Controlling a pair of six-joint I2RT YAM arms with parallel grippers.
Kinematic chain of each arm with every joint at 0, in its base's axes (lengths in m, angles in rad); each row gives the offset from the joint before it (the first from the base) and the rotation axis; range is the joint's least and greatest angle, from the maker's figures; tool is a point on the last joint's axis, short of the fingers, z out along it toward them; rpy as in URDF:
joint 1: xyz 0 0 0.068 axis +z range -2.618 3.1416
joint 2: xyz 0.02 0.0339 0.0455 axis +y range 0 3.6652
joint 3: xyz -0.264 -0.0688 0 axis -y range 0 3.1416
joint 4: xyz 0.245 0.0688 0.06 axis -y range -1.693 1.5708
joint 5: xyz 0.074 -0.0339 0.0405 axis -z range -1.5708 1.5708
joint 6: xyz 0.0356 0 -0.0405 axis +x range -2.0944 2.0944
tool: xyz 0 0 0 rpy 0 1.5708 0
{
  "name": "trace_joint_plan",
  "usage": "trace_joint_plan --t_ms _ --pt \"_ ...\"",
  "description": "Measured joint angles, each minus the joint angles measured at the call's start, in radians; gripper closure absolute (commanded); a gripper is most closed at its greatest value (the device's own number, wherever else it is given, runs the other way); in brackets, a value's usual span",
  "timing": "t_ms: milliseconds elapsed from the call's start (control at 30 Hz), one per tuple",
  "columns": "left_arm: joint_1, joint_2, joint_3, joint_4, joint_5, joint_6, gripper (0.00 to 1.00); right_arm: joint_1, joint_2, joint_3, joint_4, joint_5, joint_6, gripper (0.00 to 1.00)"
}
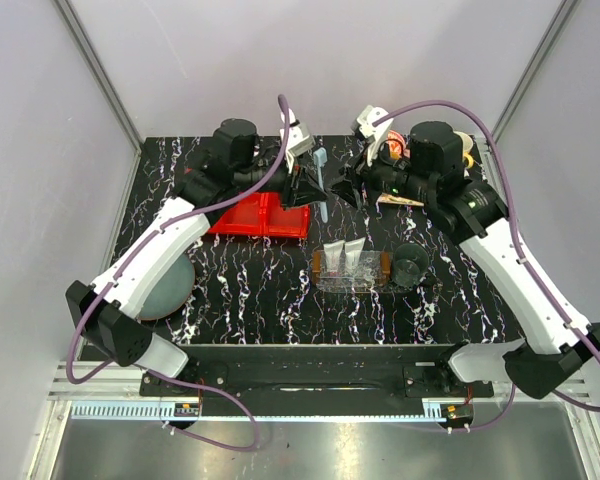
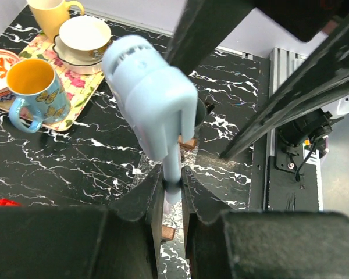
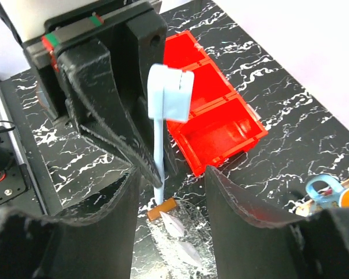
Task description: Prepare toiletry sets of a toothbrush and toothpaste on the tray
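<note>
My left gripper (image 1: pixel 308 187) (image 2: pixel 172 175) is shut on the thin handle of the pale blue toothbrush (image 1: pixel 321 182) (image 2: pixel 151 110), holding it upright in the air with its wide head up. The right gripper (image 1: pixel 348 188) (image 3: pixel 172 171) stands open right beside it; in the right wrist view the toothbrush (image 3: pixel 168 96) hangs just inside its left finger. Below them lies the clear tray (image 1: pixel 384 266) (image 3: pixel 161 209) with orange-brown ends. Two white toothpaste tubes (image 1: pixel 336 262) (image 1: pixel 357 260) (image 3: pixel 175 224) lie side by side in it.
Red bins (image 1: pixel 260 215) (image 3: pixel 215 116) stand left of the tray. A black cup (image 1: pixel 410 265) sits right of the tray. A floral tray (image 2: pixel 87 87) with mugs is at the back right. A grey bowl (image 1: pixel 172 285) lies at the left.
</note>
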Motion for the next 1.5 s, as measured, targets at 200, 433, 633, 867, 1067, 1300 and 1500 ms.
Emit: trace_joint_plan --t_ms 200,433,633,867,1067,1300,1500 --pt "-0.037 0.010 0.006 -0.007 0.004 0.015 1.00 -0.003 0.032 0.008 0.003 -0.055 0.035 0.52" --pt "-0.040 0.013 0.008 -0.010 0.004 0.016 1.00 -0.003 0.036 0.009 0.008 -0.091 0.053 0.59" --pt "-0.043 0.013 0.009 -0.015 0.002 0.018 1.00 -0.004 0.036 0.010 0.008 -0.107 0.064 0.63" --pt "-0.052 0.014 0.009 -0.015 0.002 0.026 1.00 -0.004 0.036 0.015 0.022 -0.102 0.065 0.65" --pt "-0.067 0.014 0.008 -0.013 0.006 0.028 1.00 -0.005 0.036 0.022 0.026 -0.086 0.065 0.66" --pt "-0.067 0.014 0.008 -0.013 0.008 0.027 0.98 -0.006 0.045 0.023 0.026 -0.087 0.071 0.71" --pt "-0.066 0.014 0.008 0.002 0.003 0.013 0.92 -0.006 0.051 0.023 0.034 -0.093 0.084 0.86"
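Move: The left hand already pinches the upright toothbrush; the right gripper's tips, where the brush is being taken, are about 5 cm to its right, 1 cm back and 3 cm higher. From the right hand the brush's middle is roughly 4 cm left, 2 cm ahead and 2 cm lower. Of the left hand, the toothpaste tubes lie 6 cm right and 4 cm ahead, the empty red box compartment 8 cm left and 18 cm ahead, both some 30 cm below. The right fingers come around the toothbrush handle between its head and the left grip, narrowing from half open to about a fifth as the right hand eases 2 cm left. The left hand keeps its pinch and brings the brush to them, about 3 cm right and back in two small nudges with a pause between. ##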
